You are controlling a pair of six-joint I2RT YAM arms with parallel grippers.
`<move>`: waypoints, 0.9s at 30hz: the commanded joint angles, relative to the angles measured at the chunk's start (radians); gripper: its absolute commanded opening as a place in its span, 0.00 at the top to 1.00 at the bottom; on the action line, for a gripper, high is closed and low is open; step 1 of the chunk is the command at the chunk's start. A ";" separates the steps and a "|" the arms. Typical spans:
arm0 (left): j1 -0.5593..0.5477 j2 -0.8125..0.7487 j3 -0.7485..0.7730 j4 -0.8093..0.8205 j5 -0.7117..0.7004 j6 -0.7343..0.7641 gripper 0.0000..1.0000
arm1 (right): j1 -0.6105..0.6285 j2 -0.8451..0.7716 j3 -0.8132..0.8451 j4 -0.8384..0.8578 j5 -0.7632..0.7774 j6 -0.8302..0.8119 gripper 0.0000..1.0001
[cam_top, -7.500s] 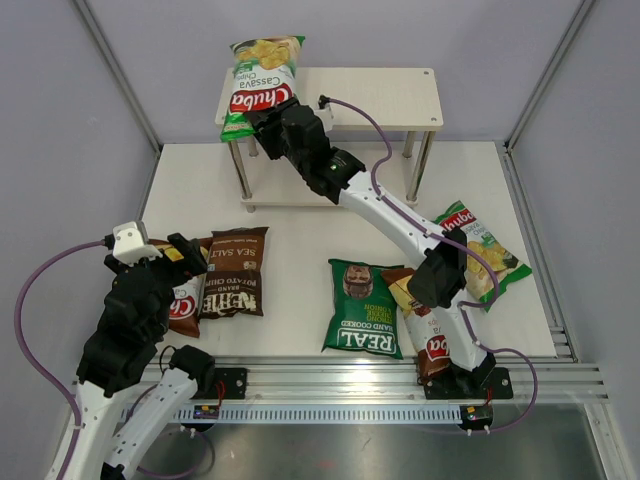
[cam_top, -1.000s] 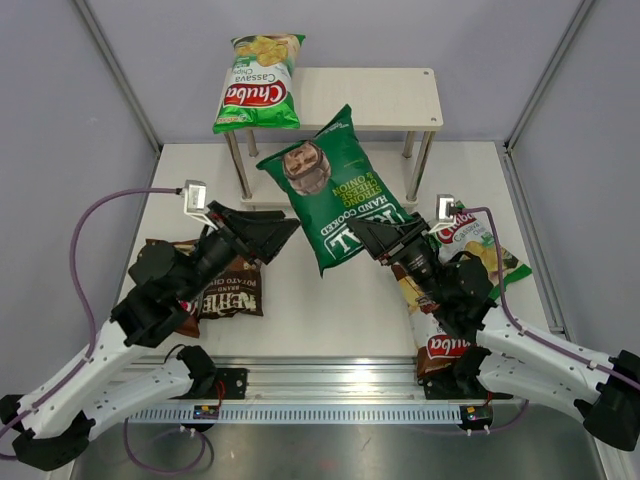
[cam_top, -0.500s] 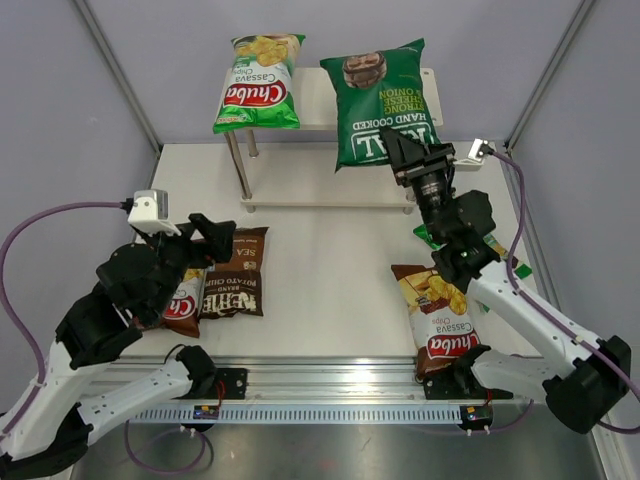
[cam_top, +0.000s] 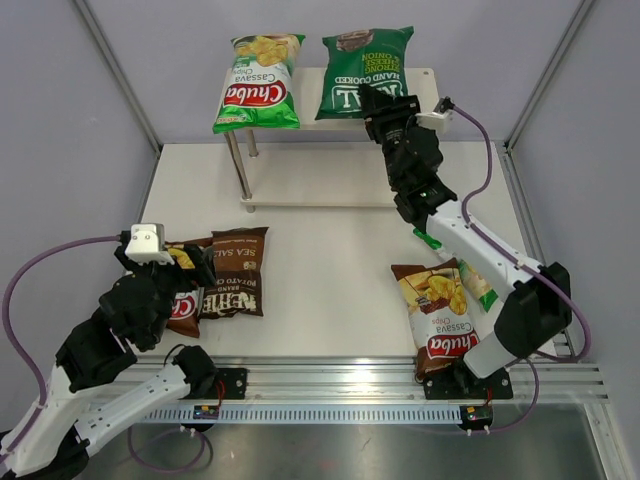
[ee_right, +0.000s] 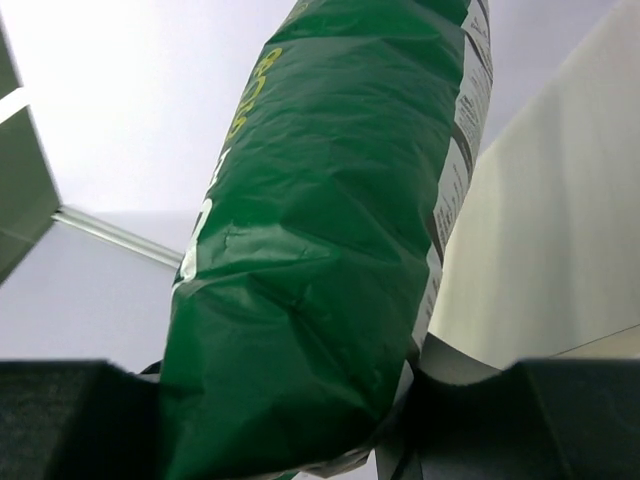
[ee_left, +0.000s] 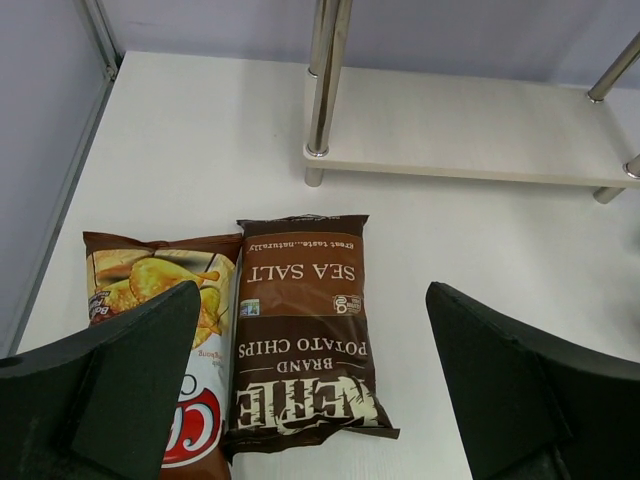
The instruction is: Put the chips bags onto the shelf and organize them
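Observation:
My right gripper point(cam_top: 378, 104) is shut on the dark-green REAL bag point(cam_top: 362, 72) and holds it over the top board of the shelf point(cam_top: 432, 100); the bag fills the right wrist view point(ee_right: 320, 260). A light-green Chuba bag point(cam_top: 258, 84) lies on the shelf's left end. My left gripper point(cam_top: 195, 262) is open and empty above the dark-brown Kettle bag point(ee_left: 305, 330) and a brown Chuba bag point(ee_left: 150, 290). Another brown Chuba bag point(cam_top: 440, 315) lies on the table at the right. The second light-green Chuba bag point(cam_top: 478, 290) is mostly hidden behind my right arm.
The shelf's lower board point(ee_left: 480, 140) and a metal leg point(ee_left: 325, 90) stand just beyond the Kettle bag. Grey walls close in the table on both sides. The aluminium rail point(cam_top: 340, 385) runs along the near edge.
My right gripper has carried the REAL bag up from mid-table to the shelf's top board, beside the light-green Chuba bag. My left arm has drawn back over the brown bags.

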 commanded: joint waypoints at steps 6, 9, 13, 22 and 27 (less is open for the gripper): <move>-0.002 -0.035 -0.026 0.083 -0.006 0.032 0.01 | -0.016 0.144 0.197 -0.126 0.051 0.037 0.71; -0.003 -0.061 -0.032 0.083 -0.012 0.031 0.01 | -0.015 0.178 0.237 -0.187 0.066 0.043 0.70; -0.003 -0.080 -0.036 0.084 -0.016 0.031 0.01 | -0.015 0.210 0.282 -0.250 0.060 0.058 0.62; -0.002 -0.074 -0.035 0.083 -0.009 0.031 0.01 | -0.012 0.293 0.434 -0.470 0.019 0.114 0.51; -0.002 -0.075 -0.038 0.085 -0.012 0.031 0.01 | -0.010 0.318 0.460 -0.482 -0.032 0.103 0.56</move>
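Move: The green REAL bag is already in the right fingers, pinched near its bottom end. The free spot for it on the upper board has its middle about 14 cm ahead of that hand, 6 cm to the left and 8 cm below. The green-white Cruba bag lies some 13 cm ahead, 22 cm left and 8 cm lower; the shelf's front right corner is roughly 3 cm ahead, 12 cm right and 11 cm below. From the left hand, the spot is some 38 cm ahead, 28 cm right and 7 cm higher. The green REAL bag is pushed forward and lowered onto the upper board by the right hand, about 7 cm each way, while shifting some 4 cm left towards the Cruba bag. The wrist tips down nearly 20 degrees, bringing the upward-pointing fingers about level. Their grip slackens briefly late on, but they still hold the bottom end. ##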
